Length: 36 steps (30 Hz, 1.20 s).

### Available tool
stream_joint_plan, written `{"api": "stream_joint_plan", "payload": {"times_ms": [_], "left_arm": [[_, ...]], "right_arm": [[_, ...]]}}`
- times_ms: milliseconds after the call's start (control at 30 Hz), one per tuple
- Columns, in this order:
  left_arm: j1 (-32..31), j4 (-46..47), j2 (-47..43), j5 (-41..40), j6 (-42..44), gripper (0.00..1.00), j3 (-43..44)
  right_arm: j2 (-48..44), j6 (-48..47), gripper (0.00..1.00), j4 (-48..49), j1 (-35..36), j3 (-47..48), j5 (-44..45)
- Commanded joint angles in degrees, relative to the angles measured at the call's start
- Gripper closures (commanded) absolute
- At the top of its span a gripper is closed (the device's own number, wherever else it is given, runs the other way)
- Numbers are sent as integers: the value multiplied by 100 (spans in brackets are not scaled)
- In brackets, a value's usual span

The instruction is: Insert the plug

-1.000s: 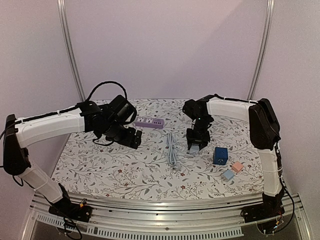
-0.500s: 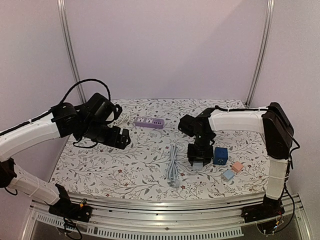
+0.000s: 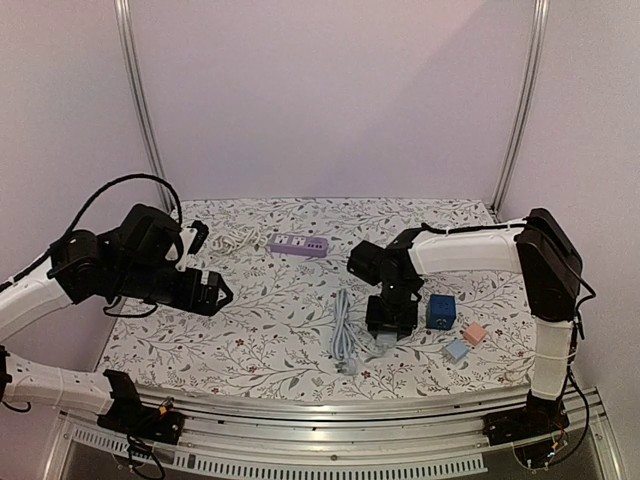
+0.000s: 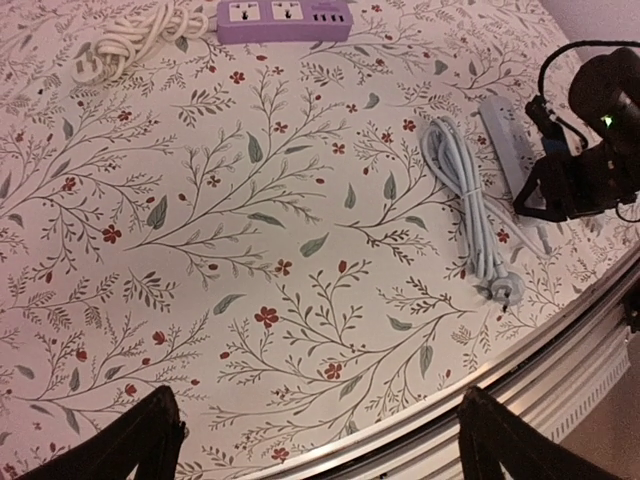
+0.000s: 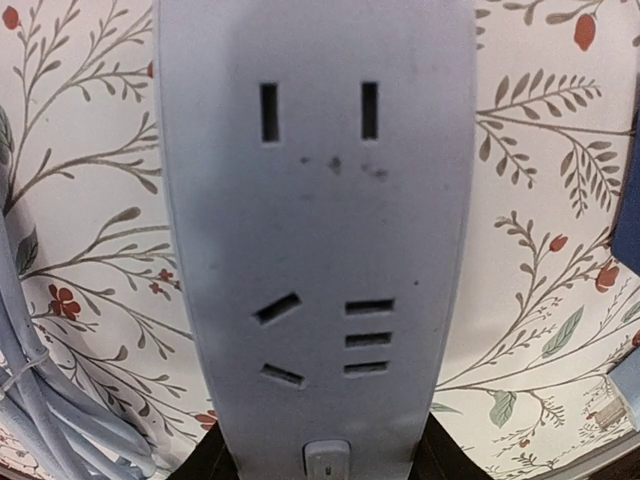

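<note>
My right gripper is shut on one end of a pale grey power strip, which fills the right wrist view with its sockets facing up. My black fingers press its sides. The strip lies low over the table. A coiled grey cable lies just left of it, its plug at the near end. My left gripper is open and empty over the table's left side, far from the cable; its fingertips show wide apart.
A purple power strip lies at the back. A white coiled cable lies to its left. A blue cube, a pink block and a light blue block sit right of my right gripper.
My left arm has drawn back to the left and toward the near edge, staying open. My right gripper has carried the grey power strip toward the near edge.
</note>
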Motion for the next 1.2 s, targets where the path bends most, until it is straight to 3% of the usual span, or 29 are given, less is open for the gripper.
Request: {"api": "stream_joint_plan", "payload": {"times_ms": [0, 533, 833, 900, 1000, 1167], "left_arm": [[-64, -196, -490, 114, -127, 4, -246], [-64, -432, -1153, 142, -54, 3, -443], [-64, -340, -1074, 291, 180, 0, -386], [-64, -269, -1000, 350, 260, 0, -363], [-64, -264, -819, 389, 263, 1, -219], [-65, -14, -435, 512, 343, 0, -122]], "right_arm": [[298, 247, 75, 188, 216, -53, -151], [249, 584, 38, -95, 489, 117, 16], [-106, 276, 22, -840, 488, 1065, 509], [-211, 203, 17, -1109, 491, 1262, 684], [-364, 96, 2, -1563, 491, 1451, 917], [-678, 41, 1, -2229, 434, 1411, 1366]]}}
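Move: The right hand is still gripping the grey power strip across its switch end, the strip's middle about 7 cm ahead. The strip's bundled cable lies some 9 cm to this hand's left and 1 cm ahead. The blue cube is about 11 cm right and 4 cm ahead; the pale blue plug is 13 cm right and 3 cm back. From the raised left hand, the strip is roughly 27 cm right, 10 cm ahead and 20 cm below. Pinching the strip near its switch, the right fingers press down about 1 cm to set it on the table, then open wide while easing some 2 cm back and left. Once free, they rise about 10 cm above the strip, tips tilting slightly forward. The open left hand backs away some 3.5 cm back-left, pauses, then starts to return. ##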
